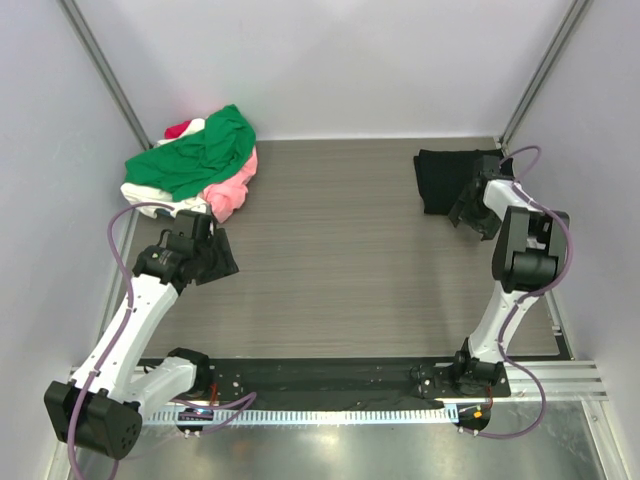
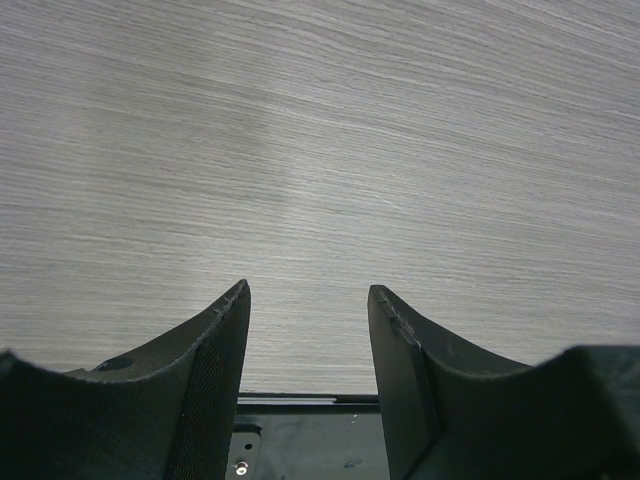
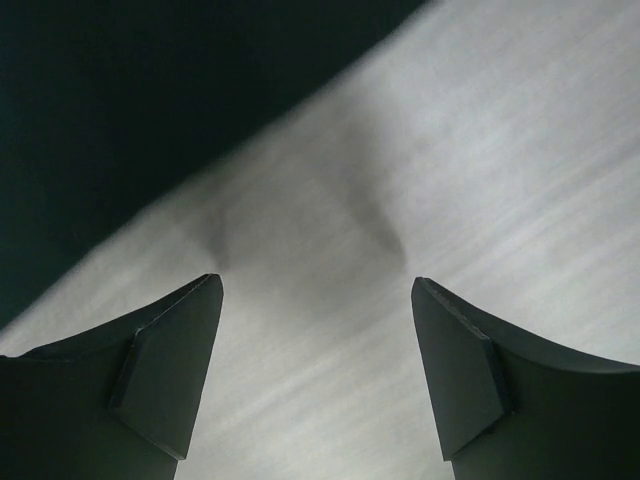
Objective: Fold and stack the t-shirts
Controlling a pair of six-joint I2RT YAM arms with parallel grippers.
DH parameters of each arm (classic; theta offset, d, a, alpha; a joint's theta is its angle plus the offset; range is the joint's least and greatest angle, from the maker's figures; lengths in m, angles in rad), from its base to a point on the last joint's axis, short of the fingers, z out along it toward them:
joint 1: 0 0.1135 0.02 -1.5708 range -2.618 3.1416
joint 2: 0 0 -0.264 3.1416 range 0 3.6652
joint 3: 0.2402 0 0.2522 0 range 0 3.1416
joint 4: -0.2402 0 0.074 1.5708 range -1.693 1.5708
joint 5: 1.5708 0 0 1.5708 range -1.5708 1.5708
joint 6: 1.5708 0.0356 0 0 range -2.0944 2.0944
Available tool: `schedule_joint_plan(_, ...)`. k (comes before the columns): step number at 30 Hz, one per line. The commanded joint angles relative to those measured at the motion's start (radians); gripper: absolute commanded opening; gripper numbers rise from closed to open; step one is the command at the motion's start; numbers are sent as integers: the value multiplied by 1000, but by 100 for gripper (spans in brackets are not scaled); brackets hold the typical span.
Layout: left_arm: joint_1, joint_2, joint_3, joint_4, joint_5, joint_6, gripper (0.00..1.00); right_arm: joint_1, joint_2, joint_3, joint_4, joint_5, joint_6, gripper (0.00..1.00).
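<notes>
A loose heap of t-shirts lies at the table's far left: a green one (image 1: 200,150) on top, pink (image 1: 232,190), white (image 1: 150,195) and a bit of red (image 1: 180,128) under it. A folded black t-shirt (image 1: 440,180) lies flat at the far right; in the right wrist view the black t-shirt (image 3: 150,100) fills the upper left corner. My right gripper (image 1: 465,215) (image 3: 315,290) hovers open just beside its near right edge, with only bare table between the fingers. My left gripper (image 1: 222,262) (image 2: 308,300) stands open and empty over bare wood, just near of the heap.
White walls close in the wood-grain table (image 1: 340,260) on three sides, with metal posts (image 1: 105,70) at the back corners. A black base rail (image 1: 330,380) runs along the near edge between the arm bases.
</notes>
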Motion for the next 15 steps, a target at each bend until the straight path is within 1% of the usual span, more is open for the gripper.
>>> schedule_joint_plan(1, 6, -14, -5, 26, 1, -4, 52, -5, 73, 97, 35, 44, -3, 82)
schedule_joint_plan(4, 8, 0, -5, 24, 4, -3, 52, -3, 165, 193, 28, 59, -4, 81)
schedule_joint_plan(9, 18, 21, -3, 21, 9, -1, 52, -6, 321, 399, -12, 84, -6, 81)
schedule_joint_plan(11, 23, 21, -3, 21, 9, -1, 52, -6, 358, 472, -21, 56, -7, 81)
schedule_joint_plan(15, 29, 26, -3, 23, 14, -1, 52, -6, 413, 565, -41, 36, -22, 80)
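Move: The folded black shirt lies just ahead of my right hand. Its near edge is only some 3 cm out, and its middle is about 12 cm ahead, 3 cm to the left and 2 cm below. The table's back edge runs some 25 cm straight ahead of that hand. From my idle left hand, the black shirt's middle is about 29 cm ahead, 60 cm to the right and 14 cm lower. With the gripper still wide open and low, I drive my right hand forward about 12 cm, easing down 1 cm at the start and drifting a little right. My fingertips meet the black shirt's near edge and push it along towards the table's back edge, while the fingers tilt forward some 5 to 10 degrees. ##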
